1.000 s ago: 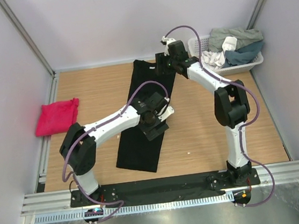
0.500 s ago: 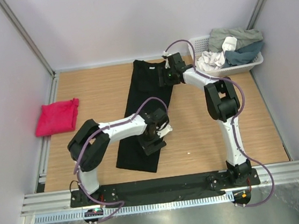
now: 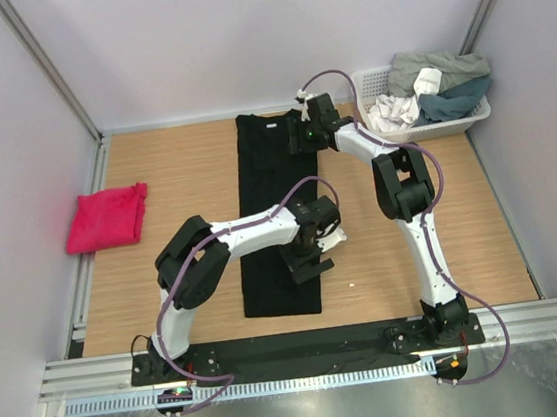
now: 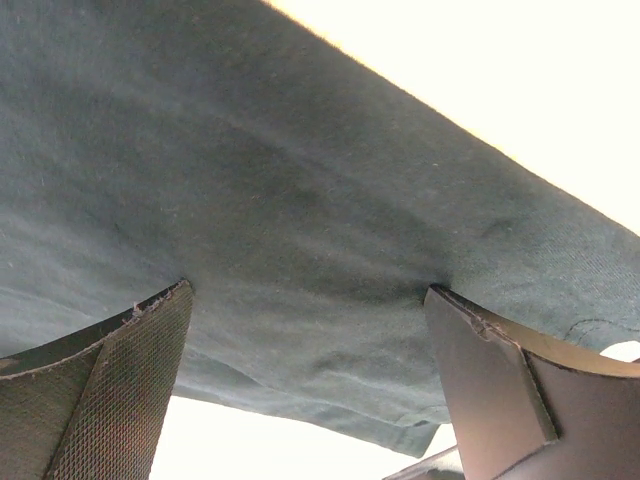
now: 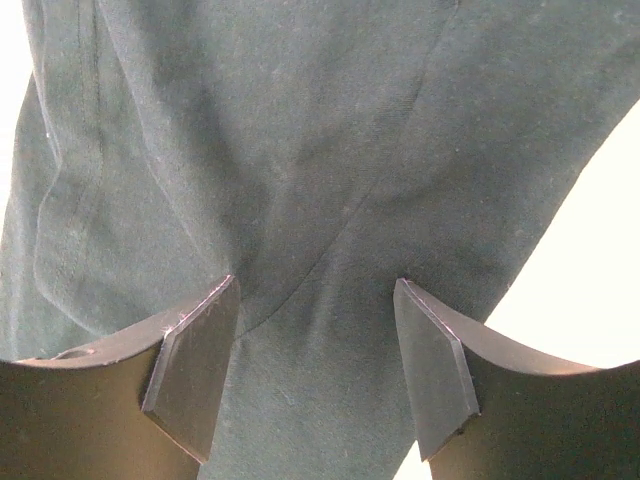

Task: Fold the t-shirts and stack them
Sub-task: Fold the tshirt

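The black t-shirt (image 3: pixel 263 200) lies as a long narrow strip running from the far middle of the table toward the near edge. My left gripper (image 3: pixel 304 263) is open, with both fingertips pressed down on the strip's right side near its lower end. In the left wrist view the dark cloth (image 4: pixel 300 180) spans the gap of that gripper (image 4: pixel 308 292). My right gripper (image 3: pixel 302 140) is open on the strip's far right corner, its tips resting on the fabric (image 5: pixel 300 130) in the right wrist view (image 5: pixel 316 284). The pink t-shirt (image 3: pixel 108 216) lies folded at the left edge.
A white latticed basket (image 3: pixel 462 124) heaped with grey, white and blue clothes stands at the far right corner. White walls close in the table on the left, back and right. The arms' base rail runs along the near edge.
The black strip has swung from slanted to nearly straight, its near end sliding right. My left gripper moved nearer and rightward on it; my right gripper shifted slightly nearer.
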Available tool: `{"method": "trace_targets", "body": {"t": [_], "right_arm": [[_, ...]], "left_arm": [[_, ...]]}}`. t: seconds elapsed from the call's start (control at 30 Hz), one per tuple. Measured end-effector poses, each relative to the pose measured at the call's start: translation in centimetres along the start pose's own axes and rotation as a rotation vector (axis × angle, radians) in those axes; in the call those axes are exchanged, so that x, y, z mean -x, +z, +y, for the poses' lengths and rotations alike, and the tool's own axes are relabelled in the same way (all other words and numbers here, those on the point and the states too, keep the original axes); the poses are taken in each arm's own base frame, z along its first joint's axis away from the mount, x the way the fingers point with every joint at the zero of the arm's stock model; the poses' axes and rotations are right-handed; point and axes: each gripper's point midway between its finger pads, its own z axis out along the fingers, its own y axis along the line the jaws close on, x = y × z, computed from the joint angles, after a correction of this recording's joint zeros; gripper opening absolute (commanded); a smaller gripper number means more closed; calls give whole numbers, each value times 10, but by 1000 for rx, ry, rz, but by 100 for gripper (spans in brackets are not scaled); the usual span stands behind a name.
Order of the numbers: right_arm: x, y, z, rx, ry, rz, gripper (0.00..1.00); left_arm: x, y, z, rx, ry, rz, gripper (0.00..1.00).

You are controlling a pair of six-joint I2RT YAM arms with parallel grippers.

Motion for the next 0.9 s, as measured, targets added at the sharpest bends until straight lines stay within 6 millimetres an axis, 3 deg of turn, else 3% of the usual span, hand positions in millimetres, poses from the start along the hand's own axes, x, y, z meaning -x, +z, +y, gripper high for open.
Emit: {"method": "trace_targets", "body": {"t": [0.33,0.47,0.6,0.8,0.9], "right_arm": [[4,2,-1,1,-34,-12,70],[-7,-16,-5,-31,-61,17,72],[-11,-66,-5,-77,-83,23,72],[12,-189,19,-88,-26,-129,72],[7,-235,33,-50,52,-180,71]], "left_arm": [[23,-1,-2,13,7,-43,100],[37,-6,6,74,8,-82,100],[43,-34,16,137,-17,-146,100],[53,-135,43,235,-130,-377,100],[49,-177,74,232,-283,-483,100]]}}
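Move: The black t-shirt lies as a long folded strip under both hands, its middle some 17 cm ahead of the left hand and 4 cm to its left, a centimetre below. From the right hand the same middle lies about 19 cm back and 5 cm left, a couple of centimetres lower. Its near hem is roughly 11 cm back and 5 cm left of the left hand; the white basket stands about 34 cm right of the right hand and 6 cm farther out. Still pressing on the lower part of the black t-shirt with wide-open fingers, the left hand pushes the cloth about 3 cm to the right, then comes off it, rising some 18 cm while drifting forward, its fingers tilting outward and to the right. The right hand stays on the far part at first, then lifts away about 17 cm, drawing back 15 cm and right towards the bare table, fingers still open. ##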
